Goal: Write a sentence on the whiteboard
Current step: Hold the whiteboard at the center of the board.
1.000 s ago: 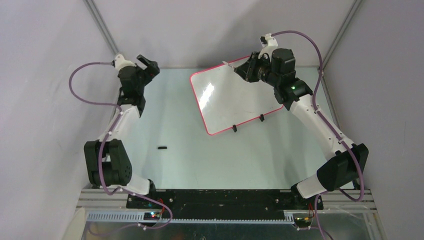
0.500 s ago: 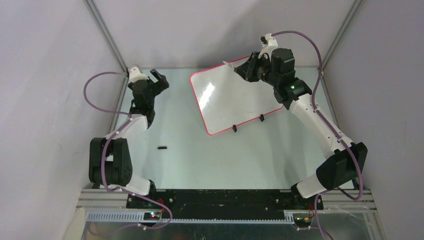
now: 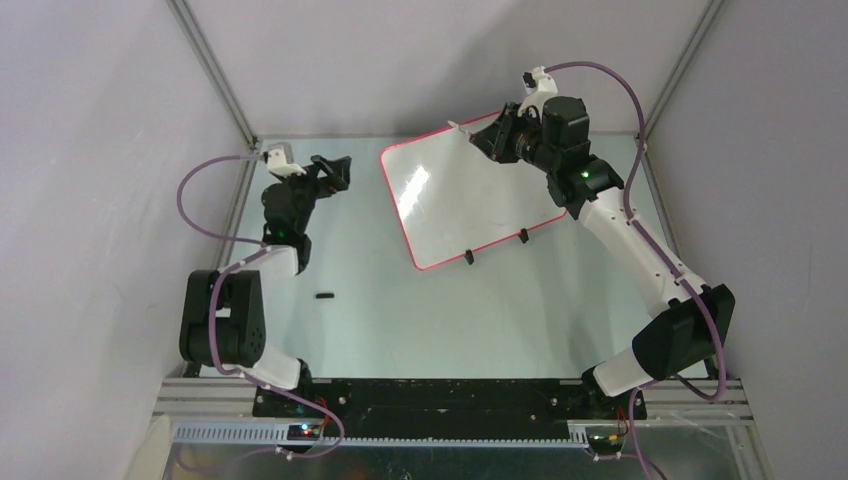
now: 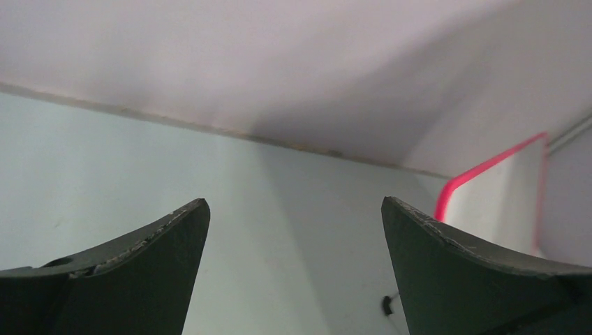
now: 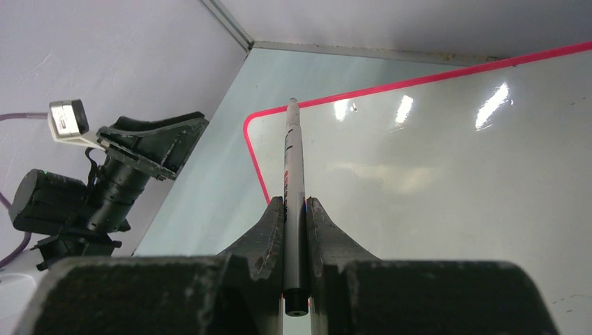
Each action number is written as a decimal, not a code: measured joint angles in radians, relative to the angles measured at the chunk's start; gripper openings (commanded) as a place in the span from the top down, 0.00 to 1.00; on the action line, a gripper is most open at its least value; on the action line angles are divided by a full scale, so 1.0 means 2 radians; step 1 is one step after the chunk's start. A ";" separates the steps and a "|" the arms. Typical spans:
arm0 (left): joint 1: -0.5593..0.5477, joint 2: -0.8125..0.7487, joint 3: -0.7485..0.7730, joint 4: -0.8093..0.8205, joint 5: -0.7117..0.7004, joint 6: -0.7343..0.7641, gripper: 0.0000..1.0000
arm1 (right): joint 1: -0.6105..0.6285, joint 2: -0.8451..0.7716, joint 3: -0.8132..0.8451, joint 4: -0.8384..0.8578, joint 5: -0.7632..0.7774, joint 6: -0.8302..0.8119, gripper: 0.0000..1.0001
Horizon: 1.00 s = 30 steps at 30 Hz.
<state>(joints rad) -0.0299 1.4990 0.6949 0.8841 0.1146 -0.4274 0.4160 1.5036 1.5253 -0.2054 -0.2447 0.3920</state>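
Observation:
The whiteboard [image 3: 470, 200], glossy white with a red-pink rim, lies tilted at the back right of the table. Its face [image 5: 433, 160] shows only light reflections; no sentence is visible on it. My right gripper [image 3: 482, 140] hovers over the board's far corner, shut on a white marker [image 5: 294, 160] whose tip points toward the board's left edge. My left gripper [image 3: 335, 170] is open and empty just left of the board, above the table. In the left wrist view the fingers stand wide apart [image 4: 293, 204], with the board's rim [image 4: 489, 164] to the right.
A small black cap-like piece [image 3: 323, 296] lies on the table toward the left front. Two black clip feet [image 3: 468, 258] stick out at the board's near edge. Grey walls close in the table at the back and on both sides.
My left arm has swung right and inward from the back left corner toward the whiteboard, its gripper staying open. The right arm and marker have not moved.

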 measured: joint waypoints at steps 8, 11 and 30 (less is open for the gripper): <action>0.040 0.110 0.090 0.115 0.192 -0.150 0.01 | 0.001 0.000 0.000 0.006 0.000 0.003 1.00; 0.042 0.195 0.143 0.211 0.267 -0.249 0.01 | 0.001 0.000 0.000 0.012 -0.004 0.009 1.00; 0.001 0.299 0.216 0.292 0.328 -0.402 0.01 | -0.001 0.000 0.001 -0.006 -0.002 -0.006 1.00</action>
<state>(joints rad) -0.0288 2.0972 1.1267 1.4681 0.7712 -1.2312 0.4145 1.5043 1.5269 -0.2176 -0.2497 0.3801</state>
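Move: The whiteboard's upper left corner stands about 12 cm to the left hand's right, some 3 cm ahead and 3 cm higher. From that hand the board's middle is roughly 32 cm right, 3 cm ahead and 8 cm lower; the pen, still in the right gripper, is about 27 cm right, 4 cm ahead and 11 cm above. From the right hand, the same corner lies about 24 cm left, 8 cm ahead and 11 cm lower. The whiteboard's upper left corner is what the open left hand closes in on: it travels about 11 cm right, with some 3 cm forward, mostly early on. Meanwhile it swings clockwise by about 45 degrees and rolls some 30, tipping the fingers up and lining the wide gap up with the board's left edge; the fingers don't close. ##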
